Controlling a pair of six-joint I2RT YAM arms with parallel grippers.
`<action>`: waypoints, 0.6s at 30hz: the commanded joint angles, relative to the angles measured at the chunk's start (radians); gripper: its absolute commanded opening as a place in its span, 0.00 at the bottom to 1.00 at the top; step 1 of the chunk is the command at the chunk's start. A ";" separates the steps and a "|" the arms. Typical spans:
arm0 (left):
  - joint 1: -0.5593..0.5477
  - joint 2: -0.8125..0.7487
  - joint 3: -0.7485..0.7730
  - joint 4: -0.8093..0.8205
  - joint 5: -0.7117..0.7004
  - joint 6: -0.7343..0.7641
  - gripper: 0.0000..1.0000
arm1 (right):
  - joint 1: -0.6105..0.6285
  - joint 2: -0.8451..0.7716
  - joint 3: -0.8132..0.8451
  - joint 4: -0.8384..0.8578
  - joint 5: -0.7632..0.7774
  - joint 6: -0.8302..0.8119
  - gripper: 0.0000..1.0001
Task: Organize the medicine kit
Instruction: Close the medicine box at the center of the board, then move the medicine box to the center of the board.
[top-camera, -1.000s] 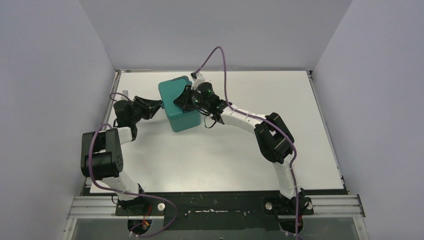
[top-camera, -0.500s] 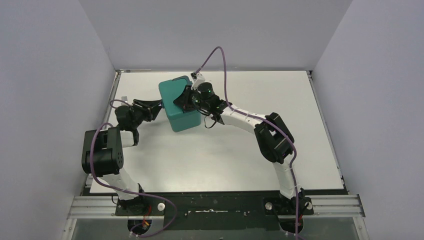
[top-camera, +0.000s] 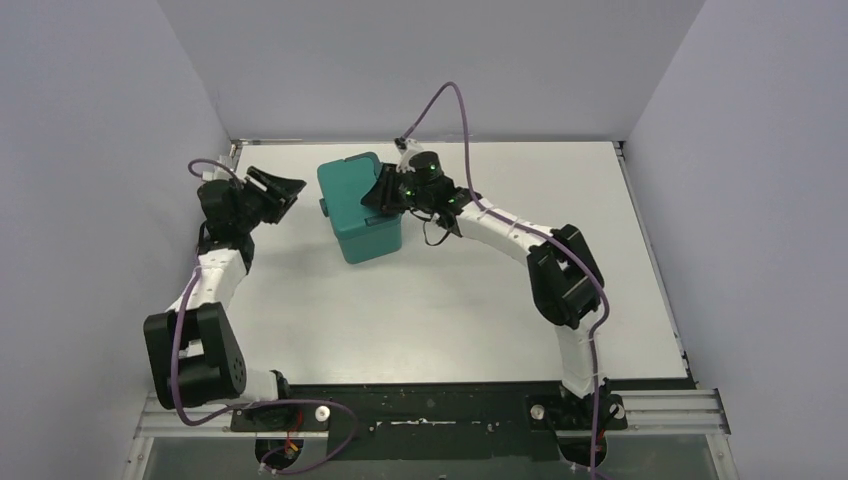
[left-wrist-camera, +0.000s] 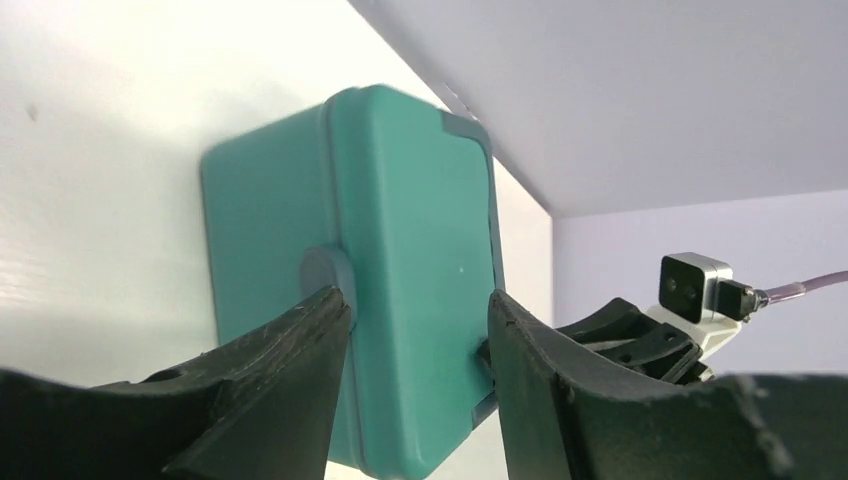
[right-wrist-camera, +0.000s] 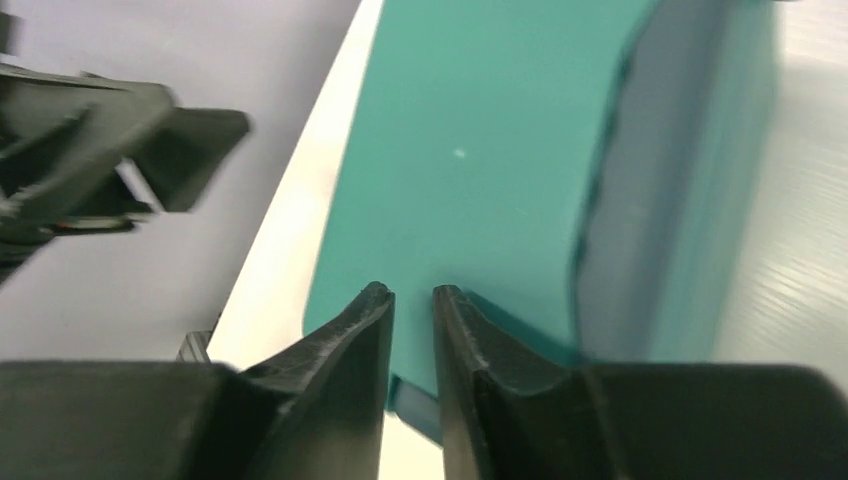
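The medicine kit (top-camera: 358, 205) is a teal box with its lid down, standing at the table's back left. Its round side knob (top-camera: 324, 207) faces my left gripper (top-camera: 283, 188), which hovers open a short way left of the box and touches nothing. In the left wrist view the kit (left-wrist-camera: 410, 200) and knob (left-wrist-camera: 322, 275) show beyond the spread fingers of the left gripper (left-wrist-camera: 420, 310). My right gripper (top-camera: 384, 196) sits at the lid's right edge. In the right wrist view the right gripper (right-wrist-camera: 410, 295) has a narrow gap with nothing in it, just over the teal lid (right-wrist-camera: 480, 150).
The white table (top-camera: 480, 300) stretches right and forward of the box. Grey walls close in at the back and left, near the left arm (top-camera: 215, 260). The right arm's purple cable (top-camera: 440, 105) loops above the box.
My left gripper has drawn back from the box's left side, up and to the left, and spread wider. The right gripper has shifted slightly right on the lid and parted a little.
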 joint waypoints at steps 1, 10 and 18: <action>-0.024 -0.110 0.137 -0.327 -0.079 0.343 0.51 | -0.078 -0.171 -0.096 -0.146 -0.004 -0.066 0.29; -0.352 -0.151 0.290 -0.615 -0.236 0.645 0.52 | -0.160 -0.542 -0.412 -0.218 0.081 -0.136 0.64; -0.603 -0.030 0.363 -0.672 -0.265 0.785 0.52 | -0.163 -0.821 -0.587 -0.321 0.190 -0.157 0.98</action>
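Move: The closed medicine box is the only thing on the board. From the left hand its middle lies about 12 cm to the right, 2 cm ahead and some 11 cm below, with the latch on its near-facing left side about 5 cm right, 1 cm ahead and 7 cm below that hand. From the right hand, low over the lid, the box's middle is about 2 cm left, level fore and aft, and roughly 8 cm down. Swinging away to the right, the right hand leaves the lid by some 18 cm, drawing back about 7 cm and rising a little as its fingers spread from nearly shut to wide open. The left hand first lifts nearly 5 cm, then sweeps about 15 cm right and some back across the box towards its near right corner, sinking slightly late, rolling its left side up and turning clockwise, fingers staying half open. ##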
